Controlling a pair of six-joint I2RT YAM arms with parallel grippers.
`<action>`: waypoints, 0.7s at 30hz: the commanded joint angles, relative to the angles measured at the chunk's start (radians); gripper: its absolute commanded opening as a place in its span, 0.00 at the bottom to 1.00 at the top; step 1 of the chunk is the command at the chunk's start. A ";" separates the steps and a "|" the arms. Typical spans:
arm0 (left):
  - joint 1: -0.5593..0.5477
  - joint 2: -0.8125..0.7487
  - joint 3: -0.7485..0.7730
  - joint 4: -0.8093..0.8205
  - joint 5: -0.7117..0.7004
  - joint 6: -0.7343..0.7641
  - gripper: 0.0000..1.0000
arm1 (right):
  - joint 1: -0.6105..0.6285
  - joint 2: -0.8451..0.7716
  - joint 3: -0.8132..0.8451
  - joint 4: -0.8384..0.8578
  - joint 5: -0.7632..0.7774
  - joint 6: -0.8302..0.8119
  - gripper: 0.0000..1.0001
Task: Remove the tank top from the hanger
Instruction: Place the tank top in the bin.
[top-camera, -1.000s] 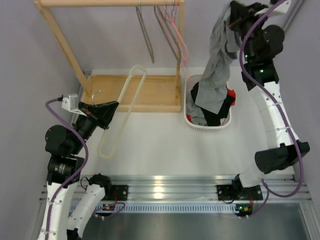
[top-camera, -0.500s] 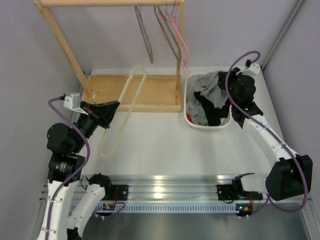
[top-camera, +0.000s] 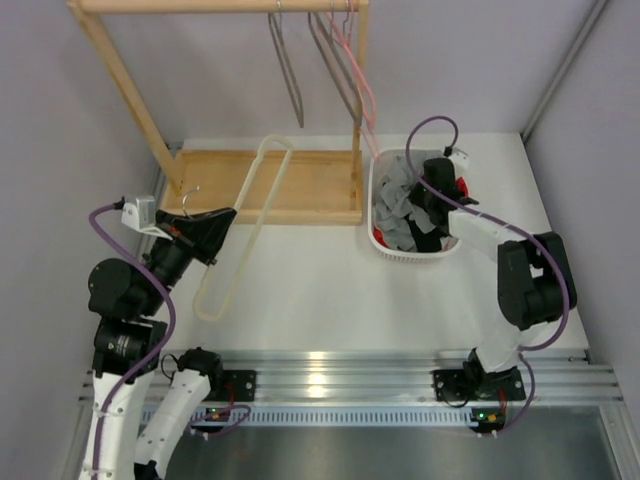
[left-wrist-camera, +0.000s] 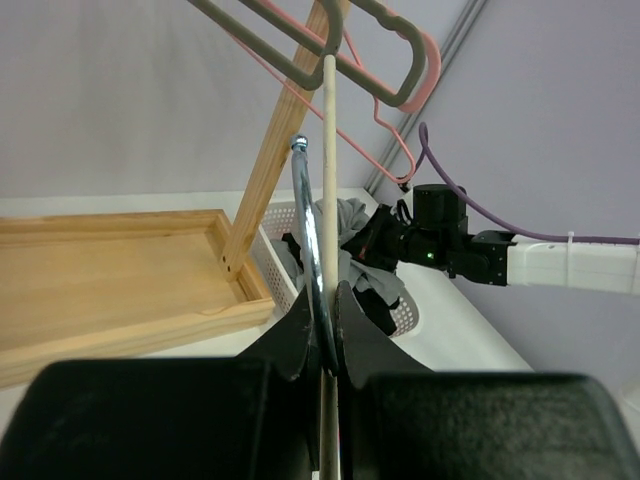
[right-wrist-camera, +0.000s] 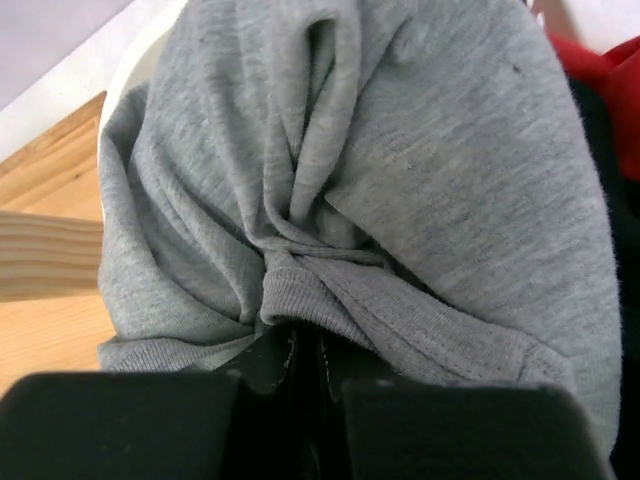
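The grey tank top lies bunched in the white basket, off the hanger. It fills the right wrist view. My right gripper is down in the basket, and its jaws are shut on a ribbed hem of the tank top. The bare cream hanger is held up in the air above the table. My left gripper is shut on its metal hook; the cream bar runs up between the jaws.
A wooden rack with a tray base stands at the back left. Grey and pink hangers hang from its rail. The basket also holds black and red clothes. Walls close in on both sides.
My right arm has come down from high at the back right, lowering the grey tank top into the basket. My left gripper with the hanger has barely moved.
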 joint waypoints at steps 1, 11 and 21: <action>-0.004 -0.007 -0.013 0.041 0.013 0.002 0.00 | 0.087 0.071 -0.025 -0.170 0.061 -0.010 0.00; -0.002 0.038 0.023 -0.088 -0.173 0.044 0.00 | 0.090 -0.094 0.022 -0.179 0.015 -0.091 0.28; -0.002 0.229 0.102 -0.103 -0.249 0.047 0.00 | 0.095 -0.306 0.128 -0.305 -0.008 -0.180 0.61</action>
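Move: The grey tank top is pinched in the right fingers; the bin it is going into has its middle some 6 cm below that hand and about 2 cm to its right. In the bin, the black top lies roughly 8 cm back and 3 cm right, the red top 11 cm right. The left hand, holding the bare cream hanger, has the rack base about 25 cm ahead and 41 cm below; the bin lies some 25 cm ahead, 37 cm right, 36 cm below. Still pinching the grey cloth down in the bin, the right hand shifts it 2 to 3 cm left, then opens past halfway to let go and draws up about 10 cm and some 3 cm back off the heap. The left hand keeps its grip on the cream hanger, carrying it about 6 cm forward, 4 cm down and slightly left towards the rack base, tipping and turning counter-clockwise some 10 degrees each. ##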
